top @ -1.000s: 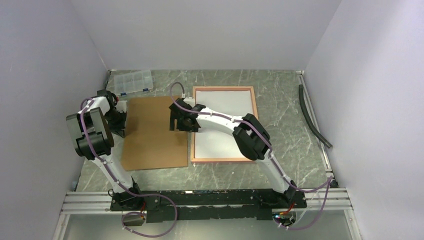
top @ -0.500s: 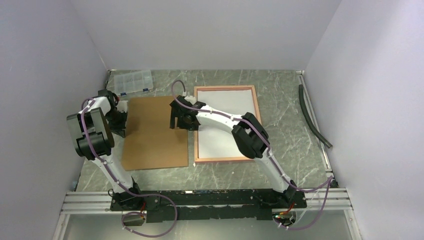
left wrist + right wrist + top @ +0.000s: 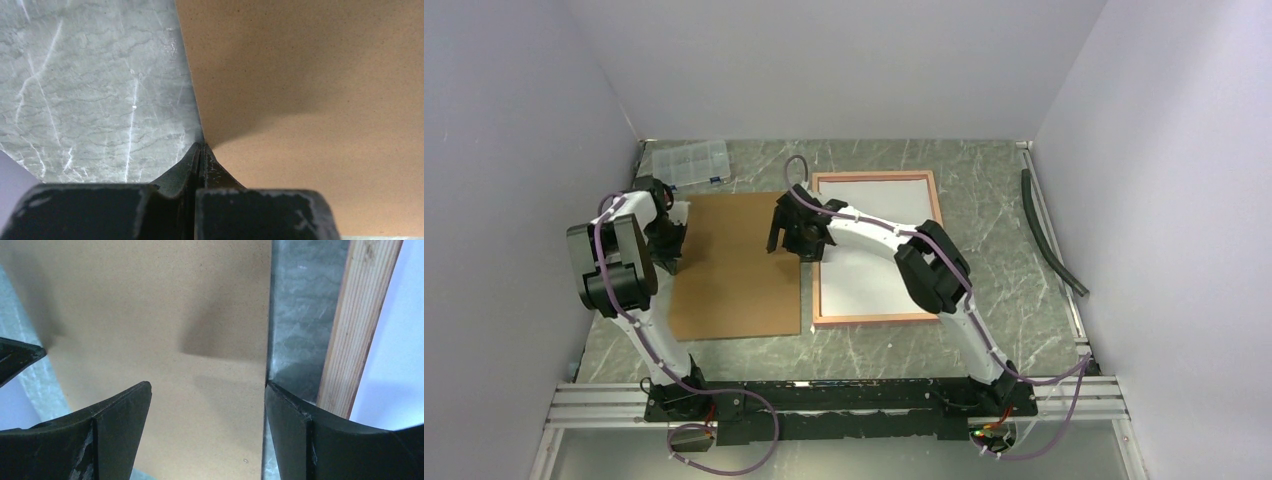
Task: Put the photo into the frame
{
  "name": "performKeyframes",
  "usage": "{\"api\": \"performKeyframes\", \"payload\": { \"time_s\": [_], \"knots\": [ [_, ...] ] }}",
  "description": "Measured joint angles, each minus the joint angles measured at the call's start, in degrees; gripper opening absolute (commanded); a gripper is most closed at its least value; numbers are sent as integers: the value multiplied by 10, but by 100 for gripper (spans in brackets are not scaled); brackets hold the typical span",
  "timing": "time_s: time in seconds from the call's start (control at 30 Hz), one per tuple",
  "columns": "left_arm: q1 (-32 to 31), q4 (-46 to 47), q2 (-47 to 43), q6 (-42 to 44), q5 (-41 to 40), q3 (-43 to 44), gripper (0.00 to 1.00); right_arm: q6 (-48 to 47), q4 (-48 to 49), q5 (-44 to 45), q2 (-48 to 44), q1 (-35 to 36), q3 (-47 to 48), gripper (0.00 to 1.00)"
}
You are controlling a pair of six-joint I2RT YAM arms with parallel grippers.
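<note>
The frame (image 3: 937, 222) lies tan wood side up on the marble table, right of centre. Inside it lies the photo (image 3: 879, 250), white back up. My right gripper (image 3: 790, 246) is open at the brown backing board's (image 3: 734, 265) right edge. In the right wrist view the right gripper (image 3: 207, 387) has one finger over the board (image 3: 165, 315) and the other in the narrow gap beside the frame's wooden strip (image 3: 357, 325), with the photo (image 3: 400, 340) beyond. My left gripper (image 3: 672, 238) is shut. In the left wrist view the left gripper's (image 3: 202, 149) tip touches the board's (image 3: 310, 100) left edge.
A clear plastic compartment box (image 3: 689, 163) sits at the back left, just behind the board. A black hose (image 3: 1049, 235) lies along the right wall. Grey walls close in three sides, and an aluminium rail (image 3: 844, 392) runs along the near edge.
The right gripper has moved a little farther along the board's right edge, and the frame has shifted slightly to the right. The left gripper is still at the board's left edge.
</note>
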Motion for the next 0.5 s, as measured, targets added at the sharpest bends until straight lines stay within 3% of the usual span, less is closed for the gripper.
{"api": "performKeyframes", "payload": {
  "time_s": [0.5],
  "knots": [
    [-79, -13, 1, 7, -34, 3, 3, 42, 74, -43, -115, -5, -127, 86]
  ]
}}
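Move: The left hand, fingers shut, has its tips at the brown backing board's left edge; the board's middle is about 14 cm to its right and 1 cm ahead, roughly at fingertip height. For the wide-open right hand that middle lies some 11 cm left, 2 cm back and 3 cm lower. The wooden frame's middle is about 19 cm right of the right hand, 1 cm ahead and 3 cm below; the plastic box is 23 cm ahead and 4 cm right of the left hand. The left hand keeps its fingers shut and low, creeps and then sweeps about 3.5 cm to the right, turning slightly clockwise, so that its tips go from the backing board's left edge in over its surface, seemingly brushing it. Meanwhile the right hand lifts about 4.5 cm and draws back 2 cm, its left side tipping up some 10 degrees and its fingers staying wide open, so that its right finger comes free of the board's right edge beside the frame. ##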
